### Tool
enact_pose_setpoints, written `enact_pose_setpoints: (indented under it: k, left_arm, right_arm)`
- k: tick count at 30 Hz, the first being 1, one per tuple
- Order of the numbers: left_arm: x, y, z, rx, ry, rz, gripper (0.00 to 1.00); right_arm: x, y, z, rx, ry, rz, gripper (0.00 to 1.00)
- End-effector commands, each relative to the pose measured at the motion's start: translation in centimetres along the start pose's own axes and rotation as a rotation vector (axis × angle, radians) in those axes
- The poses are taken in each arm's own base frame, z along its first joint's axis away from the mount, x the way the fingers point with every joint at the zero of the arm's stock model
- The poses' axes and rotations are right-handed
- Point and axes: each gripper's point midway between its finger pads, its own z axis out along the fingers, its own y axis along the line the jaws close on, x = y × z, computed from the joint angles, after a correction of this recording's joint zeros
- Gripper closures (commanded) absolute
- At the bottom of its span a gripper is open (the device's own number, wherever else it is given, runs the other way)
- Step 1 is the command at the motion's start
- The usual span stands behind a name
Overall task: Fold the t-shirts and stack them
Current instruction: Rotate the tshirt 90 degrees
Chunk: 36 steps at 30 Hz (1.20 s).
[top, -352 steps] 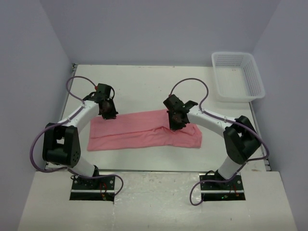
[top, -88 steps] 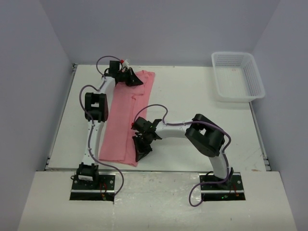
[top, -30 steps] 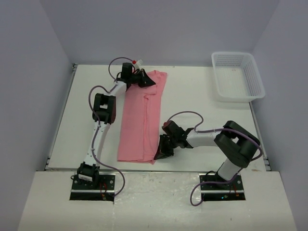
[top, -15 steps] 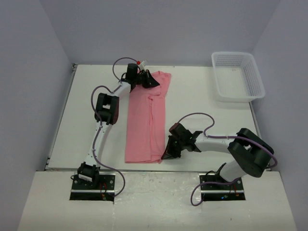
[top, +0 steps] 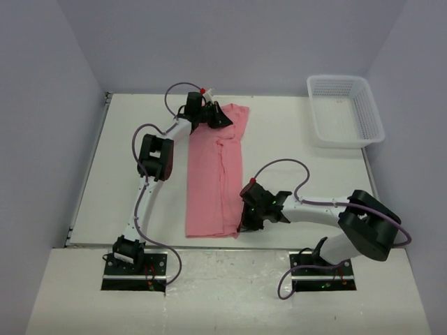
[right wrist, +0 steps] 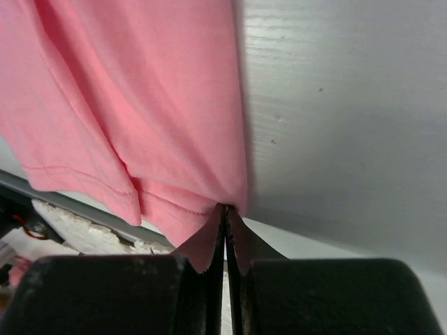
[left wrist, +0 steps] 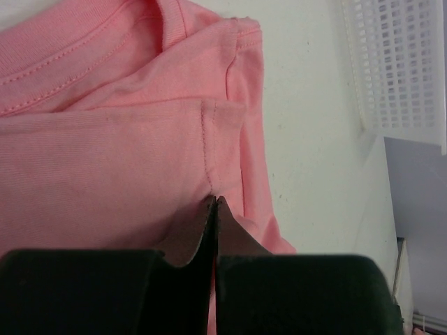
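One salmon-pink t-shirt (top: 209,181) lies folded into a long narrow strip running from the far side of the table to its near edge. My left gripper (top: 218,118) is at the strip's far end, shut on the fabric by the collar and a sleeve seam (left wrist: 204,139). My right gripper (top: 244,225) is at the near right corner, shut on the hem. In the right wrist view the t-shirt (right wrist: 140,84) lies on the table, its corner in the closed right gripper (right wrist: 225,209). The left gripper (left wrist: 213,202) pinches the t-shirt (left wrist: 105,153) at a low slant.
A white mesh basket (top: 347,142) stands at the far right corner, also seen as the basket (left wrist: 398,63) in the left wrist view. The table's near edge (top: 230,244) runs just below the shirt's hem. Grey walls enclose the table on three sides.
Both grippers, still shut on the t-shirt, have carried the strip a little to the right across the table. The right arm's elbow has swung outward to the right.
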Motion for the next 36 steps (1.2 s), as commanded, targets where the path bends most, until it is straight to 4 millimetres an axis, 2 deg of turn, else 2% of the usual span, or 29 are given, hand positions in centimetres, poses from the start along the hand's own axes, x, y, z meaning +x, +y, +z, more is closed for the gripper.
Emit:
enact_pose_setpoints:
  k: [1,2,5,8,9,13,15,17,21,23,25,26,28,29,30,31,32,33,35,36]
  left_arm:
    - [1.6,-0.2,-0.1,-0.052,0.053,0.003,1.00]
    - [1.5,-0.1,0.0,-0.054,0.053,0.003,1.00]
    - [1.8,0.0,-0.1,-0.058,0.065,-0.001,1.00]
    - [2.1,0.3,-0.2,-0.071,0.071,-0.001,1.00]
    - [2.2,0.4,-0.3,-0.075,0.076,0.000,1.00]
    - [2.0,-0.1,-0.5,-0.073,0.074,0.010,1.00]
    - [1.7,-0.5,-0.6,-0.069,0.069,0.018,1.00]
    - [1.5,-0.8,-0.6,-0.069,0.066,0.026,1.00]
    - [1.0,-1.8,-0.9,-0.064,0.061,0.041,1.00]
    - [0.1,-3.3,-1.3,-0.053,0.048,0.077,1.00]
    - [-0.5,-4.2,-1.8,-0.068,0.040,0.098,0.94]
    - [-1.7,-5.8,-2.7,-0.065,0.018,0.131,0.91]
    - [-2.8,-7.3,-3.6,-0.075,0.001,0.160,0.78]
    - [-4.0,-9.1,-4.7,-0.068,-0.024,0.203,0.73]
    - [-4.6,-9.6,-5.4,-0.090,-0.035,0.212,0.61]
    - [-5.1,-10.2,-6.0,-0.103,-0.047,0.230,0.57]
    - [-6.2,-11.8,-7.2,-0.106,-0.072,0.268,0.51]
    - [-6.4,-12.1,-7.9,-0.130,-0.076,0.272,0.41]
    - [-7.3,-13.7,-9.2,-0.140,-0.093,0.299,0.39]
    - [-7.1,-13.7,-9.7,-0.165,-0.083,0.283,0.39]
  right_arm:
    - [2.5,-5.6,1.0,0.300,0.036,-0.125,1.00]
    - [3.6,-5.2,1.2,0.316,0.059,-0.160,1.00]
    - [5.1,-4.1,1.8,0.338,0.084,-0.187,1.00]
    - [5.7,-3.9,1.5,0.351,0.073,-0.175,1.00]
    - [5.3,-4.5,1.2,0.385,0.047,-0.171,1.00]
    - [4.4,-4.3,0.0,0.357,-0.027,-0.121,1.00]
    - [4.1,-4.8,-0.5,0.383,-0.050,-0.103,1.00]
    - [3.6,-4.9,-0.8,0.399,-0.085,-0.094,0.91]
    - [2.4,-4.8,-1.9,0.421,-0.146,-0.111,0.82]
    - [1.4,-4.3,-2.9,0.414,-0.203,-0.127,0.73]
    - [0.5,-3.9,-3.8,0.404,-0.246,-0.156,0.64]
    - [0.1,-3.7,-4.3,0.404,-0.264,-0.155,0.56]
    - [-0.4,-2.9,-5.5,0.382,-0.285,-0.174,0.47]
    - [-0.8,-2.8,-6.0,0.385,-0.309,-0.175,0.46]
    - [-1.0,-2.4,-6.8,0.371,-0.315,-0.184,0.41]
    - [-1.1,-2.1,-7.1,0.362,-0.320,-0.192,0.34]
    - [-1.3,-1.9,-7.4,0.352,-0.332,-0.194,0.30]
    - [-1.4,-1.5,-7.8,0.333,-0.339,-0.201,0.25]
    - [-1.2,-0.9,-7.9,0.309,-0.323,-0.218,0.19]
    - [-1.2,-0.9,-8.0,0.313,-0.322,-0.219,0.18]
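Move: The right fingers are shut on the near right corner of the t-shirt, which lies just about under them. The near table edge runs some 5 cm back from them, and the shirt's middle is about 23 cm ahead and 8 cm to the left. The left hand, pinching the far part of the shirt, has that middle about 22 cm back and 5 cm to its left, a couple of centimetres lower. The white basket stands some 43 cm to its right and 5 cm farther out. Holding its pinch, the right hand sweeps back and left along the table by about 5 cm at most, then swings right and slightly forward to end 4 cm right of its start, opening wide as it goes, tipping some 25 degrees so the fingers point more forward than left, and lifting 5 cm off the near hem. The left hand keeps the far part pinched while easing back 1 cm, then opens and rises about 11 cm clear of the cloth. ##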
